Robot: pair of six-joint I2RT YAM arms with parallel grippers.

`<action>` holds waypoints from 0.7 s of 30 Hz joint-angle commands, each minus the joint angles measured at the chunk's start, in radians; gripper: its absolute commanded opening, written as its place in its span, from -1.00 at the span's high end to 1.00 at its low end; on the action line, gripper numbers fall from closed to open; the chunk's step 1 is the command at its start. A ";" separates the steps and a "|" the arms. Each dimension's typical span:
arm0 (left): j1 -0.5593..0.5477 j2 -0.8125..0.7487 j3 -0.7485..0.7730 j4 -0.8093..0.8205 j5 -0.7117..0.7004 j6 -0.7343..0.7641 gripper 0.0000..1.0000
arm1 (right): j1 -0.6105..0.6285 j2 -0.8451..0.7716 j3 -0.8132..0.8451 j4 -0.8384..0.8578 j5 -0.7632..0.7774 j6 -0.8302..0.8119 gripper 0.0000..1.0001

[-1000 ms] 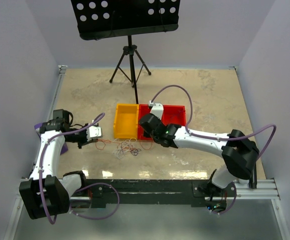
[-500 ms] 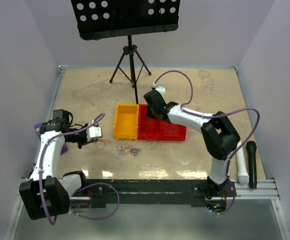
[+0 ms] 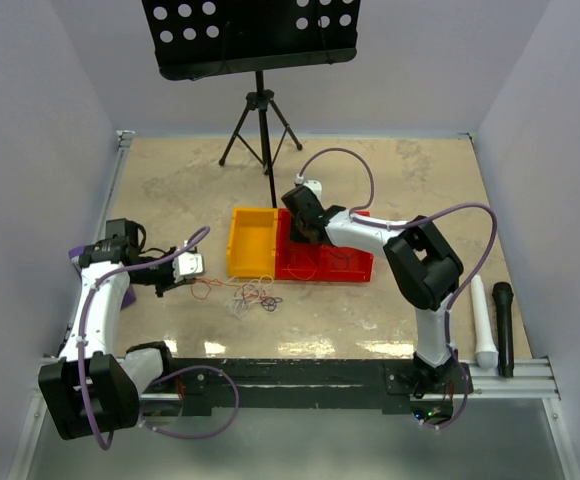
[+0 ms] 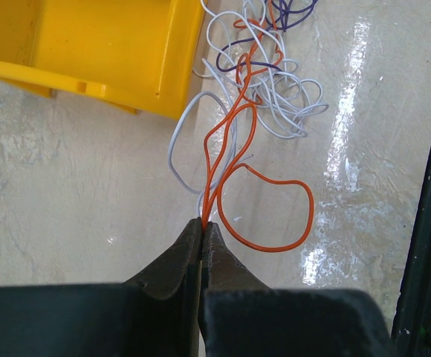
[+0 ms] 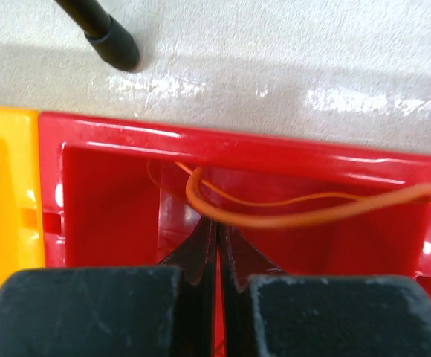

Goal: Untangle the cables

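Observation:
The cables (image 3: pixel 253 297) lie as a thin tangle of orange, white and purple wires in front of the yellow bin (image 3: pixel 252 242). My left gripper (image 3: pixel 194 267) sits left of the tangle, shut on an orange cable (image 4: pixel 275 223) whose strands run from the tips (image 4: pixel 203 223) up into the white and purple wires (image 4: pixel 275 97). My right gripper (image 3: pixel 303 232) hangs over the left end of the red bin (image 3: pixel 345 265). Its jaws are together (image 5: pixel 217 222), with a second orange cable (image 5: pixel 312 216) crossing right at the tips inside the red bin (image 5: pixel 238 145).
A music stand's tripod (image 3: pixel 260 130) stands behind the bins, one foot (image 5: pixel 115 41) just past the red bin's far wall. A white tube (image 3: pixel 482 320) and a black stick (image 3: pixel 503 325) lie by the right rail. The yellow bin's corner (image 4: pixel 89 44) is close to the tangle.
The right arm has folded back from its low stretch across the table, and its gripper has moved farther back over the red bin's left end. The left arm has not moved.

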 commanded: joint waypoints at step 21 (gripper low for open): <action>0.005 -0.003 0.023 0.009 0.052 -0.019 1.00 | -0.004 -0.300 0.055 -0.119 -0.025 -0.043 0.13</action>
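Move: The right hand is low inside the left-hand red bin, near its far wall, with its shut fingers on the orange cable; the bin's middle lies about 5 cm back and 1 cm to the right. The yellow bin's middle is some 10 cm left and 5 cm back, the right red bin's 12 cm right and 5 cm back, and the stand foot about 5 cm left and 4 cm ahead. From the left hand, the left-hand red bin lies roughly 24 cm right and 9 cm ahead. The right hand stays down in the red bin near its far wall while its fingers open from shut to about half wide, letting go of the orange cable and easing back about a centimetre. It then rises nearly straight up out of the bin, quickening, by some 9 cm, the wrist tipping the fingers slightly up and outward by under 10 degrees, and leaves the fingers parted. ##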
